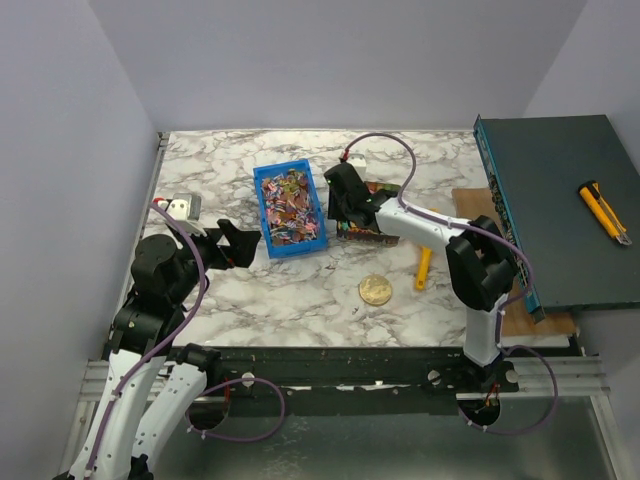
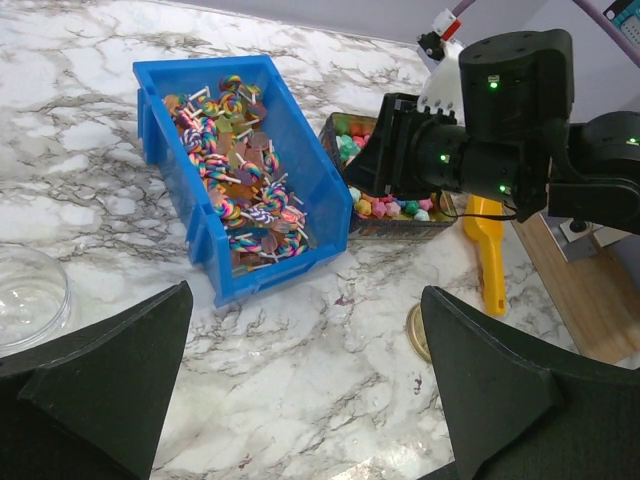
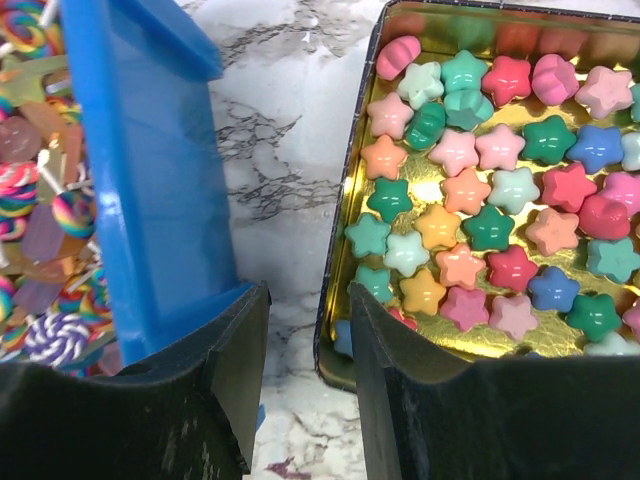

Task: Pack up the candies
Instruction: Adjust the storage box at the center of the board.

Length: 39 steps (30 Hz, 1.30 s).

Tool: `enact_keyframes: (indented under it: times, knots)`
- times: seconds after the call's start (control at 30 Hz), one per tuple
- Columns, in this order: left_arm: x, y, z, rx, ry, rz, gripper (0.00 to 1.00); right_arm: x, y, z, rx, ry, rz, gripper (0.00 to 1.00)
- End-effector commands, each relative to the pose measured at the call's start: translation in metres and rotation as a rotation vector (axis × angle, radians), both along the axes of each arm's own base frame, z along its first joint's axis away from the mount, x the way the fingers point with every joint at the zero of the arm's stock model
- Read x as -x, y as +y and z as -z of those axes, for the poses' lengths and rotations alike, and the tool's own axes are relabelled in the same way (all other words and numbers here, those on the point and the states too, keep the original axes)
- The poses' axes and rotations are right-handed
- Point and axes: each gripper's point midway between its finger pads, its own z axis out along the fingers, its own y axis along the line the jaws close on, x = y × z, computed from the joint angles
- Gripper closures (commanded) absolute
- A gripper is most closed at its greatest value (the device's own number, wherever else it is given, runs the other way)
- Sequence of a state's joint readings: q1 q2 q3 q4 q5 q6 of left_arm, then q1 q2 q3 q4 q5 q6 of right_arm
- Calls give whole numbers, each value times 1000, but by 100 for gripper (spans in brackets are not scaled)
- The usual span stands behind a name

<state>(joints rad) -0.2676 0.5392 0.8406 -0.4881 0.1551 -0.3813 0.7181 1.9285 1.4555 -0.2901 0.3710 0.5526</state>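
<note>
The candies are of two kinds. Swirled, striped sweets on small sticks (image 2: 240,180) fill a blue bin (image 1: 262,205). Pastel star-shaped pieces (image 3: 480,200) lie in a gold-lined tin (image 3: 338,300) just right of the bin. My right gripper (image 3: 305,300) hovers low over the marble strip between bin and tin. Its jaws stand partly open with nothing between them; one finger (image 3: 235,370) is above the bin's corner, the other over the tin's near corner. My left gripper (image 2: 305,340) is wide open above bare marble to the left of the bin, holding nothing.
A round gold lid (image 1: 376,290) and a yellow scoop (image 1: 424,268) lie on the marble in front of the tin. A clear round dish (image 2: 30,295) sits at the left. A dark green box (image 1: 560,210) with a yellow utility knife (image 1: 605,212) fills the right side.
</note>
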Motion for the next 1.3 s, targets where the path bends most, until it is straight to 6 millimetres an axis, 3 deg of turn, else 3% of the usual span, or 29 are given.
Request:
enact_keyframes:
  times: [0.0,0.3,0.77,1.07,1.2,1.27]
  knots:
    - [1,-3,-2,12,-13,19,1,-12,-1,6,7,13,34,58]
    - [1,-3,-2,12,-12,21,1,-22,2,23,40,37,39,63]
    - [1,-4,-2,15,-8,25,1,-19,-1,47,88,83,35,70]
    - [1,-4,-2,14,-12,22,1,-11,-1,53,82,105,12,86]
    - [1,-3,-3,14,-14,21,1,-6,1,53,64,115,-8,99]
    - [1,-3,-2,14,-13,19,1,-1,4,52,48,121,-36,99]
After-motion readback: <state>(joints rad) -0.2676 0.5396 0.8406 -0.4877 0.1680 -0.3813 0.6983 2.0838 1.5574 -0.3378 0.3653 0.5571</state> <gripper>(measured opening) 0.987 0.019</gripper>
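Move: The storage box with the star candies is the thing aimed at. Its middle lies about 5 cm ahead of the right hand, 7 cm to its right and 6 cm below; the part-open fingertips hang over its left wall near the near corner. The blue box's middle is some 11 cm left and 5 cm ahead, the gold lid 14 cm back and 9 cm right. From the left hand, the storage box lies roughly 24 cm ahead, 26 cm right and 25 cm below. Down and a little forward, in two stages, the right hand sinks onto the storage box's left wall: first about 2 cm forward with 1.5 cm of drop, then nearly straight down, for some 4.5 cm of descent in all. It then all but holds still while the part-open fingers finish closing, pinching the wall a few centimetres in from its near corner. The wrist tips down only about 5 degrees. ##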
